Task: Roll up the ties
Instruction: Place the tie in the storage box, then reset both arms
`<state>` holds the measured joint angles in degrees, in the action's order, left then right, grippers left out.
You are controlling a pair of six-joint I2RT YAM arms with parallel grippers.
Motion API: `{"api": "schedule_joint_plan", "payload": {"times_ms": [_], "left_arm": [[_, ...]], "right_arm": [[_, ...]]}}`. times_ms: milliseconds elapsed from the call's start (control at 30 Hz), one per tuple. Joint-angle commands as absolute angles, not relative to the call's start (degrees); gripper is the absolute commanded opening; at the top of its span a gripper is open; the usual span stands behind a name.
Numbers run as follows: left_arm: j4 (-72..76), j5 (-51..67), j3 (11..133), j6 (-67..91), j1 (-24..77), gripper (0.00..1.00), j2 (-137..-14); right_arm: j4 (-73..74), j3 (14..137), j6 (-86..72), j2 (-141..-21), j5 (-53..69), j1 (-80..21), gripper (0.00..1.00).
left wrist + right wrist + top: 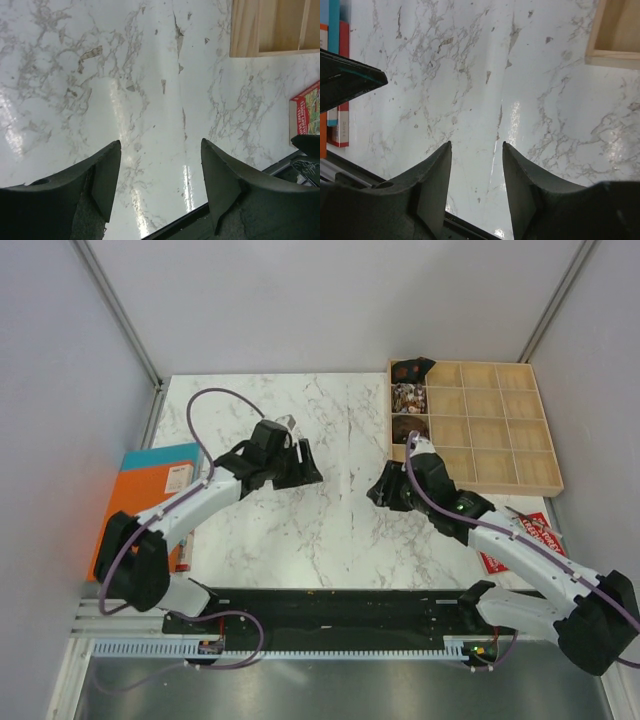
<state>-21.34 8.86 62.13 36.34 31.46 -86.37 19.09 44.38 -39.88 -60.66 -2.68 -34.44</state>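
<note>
Three rolled ties sit in the left column of the wooden tray [500, 430]: a black one [411, 369], a light patterned one [408, 397] and a dark brown one [405, 426]. No loose tie shows on the marble table. My left gripper [308, 470] hovers over the table's middle left, open, with only bare marble between its fingers [161, 142]. My right gripper [379, 492] hangs just below the tray's near left corner, open and holding nothing [476, 144]. The two grippers face each other across a gap.
The tray's corner [270, 27] shows in the left wrist view and again in the right wrist view [615, 35]. Orange and teal books [150, 490] lie at the table's left edge. A red printed packet [520, 540] lies at the right under my right arm.
</note>
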Motion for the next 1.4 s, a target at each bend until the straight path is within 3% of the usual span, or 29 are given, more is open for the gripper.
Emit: {"api": "schedule_joint_plan", "payload": {"times_ms": [0,600,767,967,1033,1233,1300,1367], "left_arm": [[-20.4,3.3,56.2,31.3,29.9,0.71,-75.6],[-32.3,-8.3,48.8,19.8,23.9,0.72,-47.5],[-33.9,-15.0,47.0,17.4,23.9,0.72,-42.4],[-32.8,-18.8,43.8,13.8,23.9,0.70,-39.8],[-32.6,-18.6,43.4,13.7,23.9,0.71,-37.9],[-31.6,-17.3,41.5,13.2,23.9,0.71,-31.1],[-31.6,-16.4,41.0,13.1,23.9,0.71,-29.2],[-30.4,-14.6,39.6,13.2,23.9,0.71,-25.9]], "right_arm": [[14.1,44.6,-42.4,-63.4,-7.3,-40.0,0.54],[7.7,44.1,-38.3,-67.9,-21.7,-60.5,0.63],[3.5,37.0,-37.2,-60.1,-26.4,-60.6,0.67],[5.8,35.2,-29.9,-50.8,-41.5,-60.6,0.73],[7.3,35.0,-26.6,-49.9,-48.7,-60.6,0.98],[9.3,32.7,-22.0,-52.0,-71.3,-60.4,0.98],[7.1,30.9,-20.1,-52.6,-72.9,-58.3,0.98],[1.3,29.2,-15.4,-51.1,-65.9,-55.1,0.98]]}}
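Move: The rolled tie already sits in the storage box, about 15 cm ahead of the empty left hand, 25 cm to its right and 8 cm below. The patterned packet's compartment is about 8 cm beyond the tie; the orange folder lies some 42 cm left of the left hand and 8 cm back. From the empty right hand, the rolled tie is roughly 17 cm ahead, 7 cm right and 10 cm below. Empty left hand backs 19 cm left and up, away from the box; right swings left, then right, opening. ##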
